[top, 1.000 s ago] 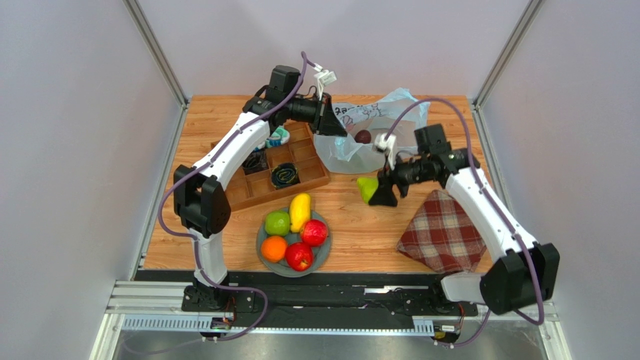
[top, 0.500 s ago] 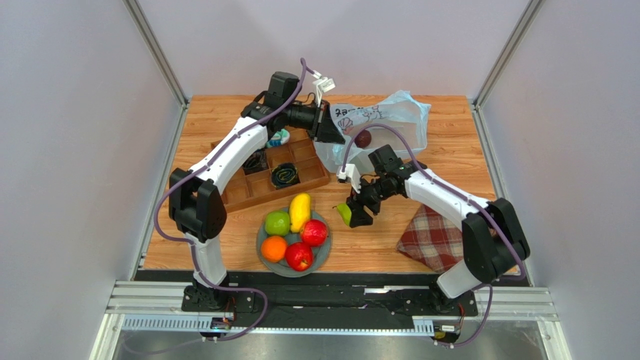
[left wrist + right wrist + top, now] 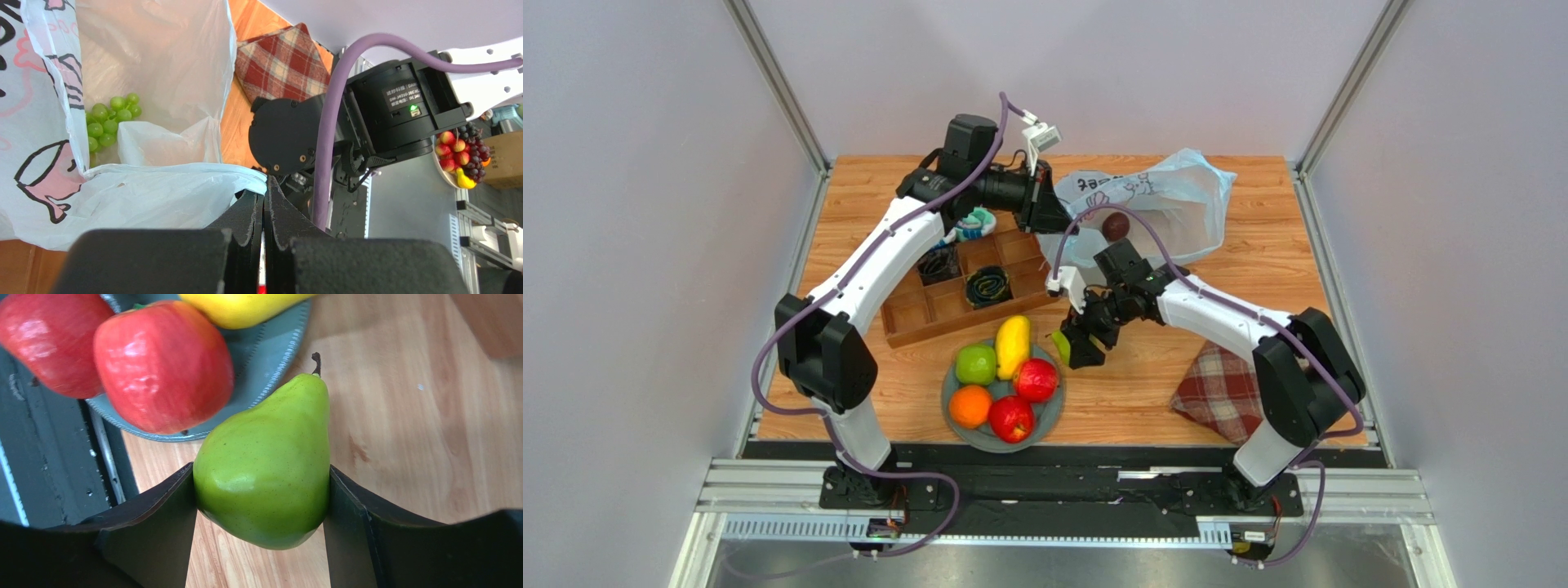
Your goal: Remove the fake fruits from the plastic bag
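The pale-blue plastic bag (image 3: 1149, 202) lies at the back of the table. My left gripper (image 3: 1044, 214) is shut on its rim and holds the mouth up; the pinched rim shows in the left wrist view (image 3: 141, 202). Inside are a green grape bunch (image 3: 107, 119) and a dark plum (image 3: 1116, 226). My right gripper (image 3: 1071, 347) is shut on a green pear (image 3: 267, 465), just above the wood at the right rim of the grey plate (image 3: 952, 398). The plate holds a green apple (image 3: 976, 364), a yellow mango (image 3: 1012, 346), an orange (image 3: 970, 406) and two red apples (image 3: 1037, 380).
A wooden compartment tray (image 3: 928, 312) stands left of the bag, with teal-and-white rolled socks (image 3: 977, 223) at its far corner. A red plaid cloth (image 3: 1216, 392) lies at the front right. The right forearm spans from the cloth to the plate.
My right gripper has carried the pear left and nearer, from beside the bag to the plate's right rim. My left gripper has drawn the bag's rim slightly left, and the bag has spread wider.
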`<state>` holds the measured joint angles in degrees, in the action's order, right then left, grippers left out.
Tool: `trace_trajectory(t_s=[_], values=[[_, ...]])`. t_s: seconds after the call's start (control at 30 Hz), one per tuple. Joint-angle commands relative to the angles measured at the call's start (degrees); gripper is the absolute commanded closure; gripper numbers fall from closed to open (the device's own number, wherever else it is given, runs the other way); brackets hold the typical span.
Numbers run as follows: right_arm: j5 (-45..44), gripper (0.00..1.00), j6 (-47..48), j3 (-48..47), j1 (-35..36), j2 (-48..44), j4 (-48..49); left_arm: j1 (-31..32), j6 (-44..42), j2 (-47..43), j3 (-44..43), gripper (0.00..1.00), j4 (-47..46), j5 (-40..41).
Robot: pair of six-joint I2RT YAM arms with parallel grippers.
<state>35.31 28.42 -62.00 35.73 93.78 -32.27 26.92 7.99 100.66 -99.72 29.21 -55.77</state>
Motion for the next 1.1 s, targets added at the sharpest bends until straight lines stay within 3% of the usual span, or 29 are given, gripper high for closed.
trace_trajectory(t_s=[0.0,0.2,0.37,0.67,0.77,0.8,0.83,0.93,1.07], values=[[-5.5,0.9,-2.9,-3.2,-1.4,-4.0,1.5,0.1,-1.9,-2.4,0.4,1.0,0.6,0.0],[1.8,0.85,3.6,-8.2,0.6,-8.2,-0.3,0.0,-3.0,-1.7,-1.1,1.0,1.2,0.5],[4.2,0.83,7.7,-15.8,6.9,-2.2,-2.4,-1.1,-2.5,-1.9,-3.2,1.0,1.5,1.7],[6.7,0.8,12.1,-18.3,13.9,4.9,-4.5,-4.2,-1.4,-1.9,-4.3,1.0,1.3,0.8],[7.0,0.61,14.4,-19.5,15.2,7.3,-7.1,-5.1,-1.1,-1.9,-3.8,1.0,0.8,0.3],[7.3,0.05,14.9,-20.0,15.3,8.1,-9.1,-5.3,-1.0,-1.7,-3.7,1.0,0.7,0.3],[7.4,0.0,15.8,-21.9,15.4,8.7,-10.4,-5.5,-0.7,-1.5,-3.6,1.0,0.6,0.1],[5.1,0.0,15.7,-24.0,15.3,9.4,-12.8,-5.7,0.2,-0.9,-3.5,1.0,-0.3,-0.4],[2.2,0.0,12.5,-23.0,12.4,2.2,-10.2,-5.7,1.4,-0.3,-3.5,1.0,-1.5,-1.3]])
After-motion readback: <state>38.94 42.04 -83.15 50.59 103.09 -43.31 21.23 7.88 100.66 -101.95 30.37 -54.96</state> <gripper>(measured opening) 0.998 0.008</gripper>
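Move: The right hand already holds the green pear. The middle of the plate it is bound for lies about 9 cm to its left, 5 cm back and 5 cm down. The near red apple on the plate is 4 cm left and 4 cm back, the yellow mango 8 cm left and about level with the hand. The green apple sits 14 cm left, 1 cm back. From the left hand, the plate lies some 10 cm left, 17 cm back and 28 cm down. The right arm first lifts the pear about 10 cm, then carries it some 10 cm left and 4 cm back over the near red apple, turning the wrist roughly 25 degrees counter-clockwise, sinks about 6 cm onto the heap and opens its fingers wide, letting go of the pear. Meanwhile the left arm, shut and still pinching the bag's rim, eases about 3 cm forward and as much to its left, drawing the rim along. ##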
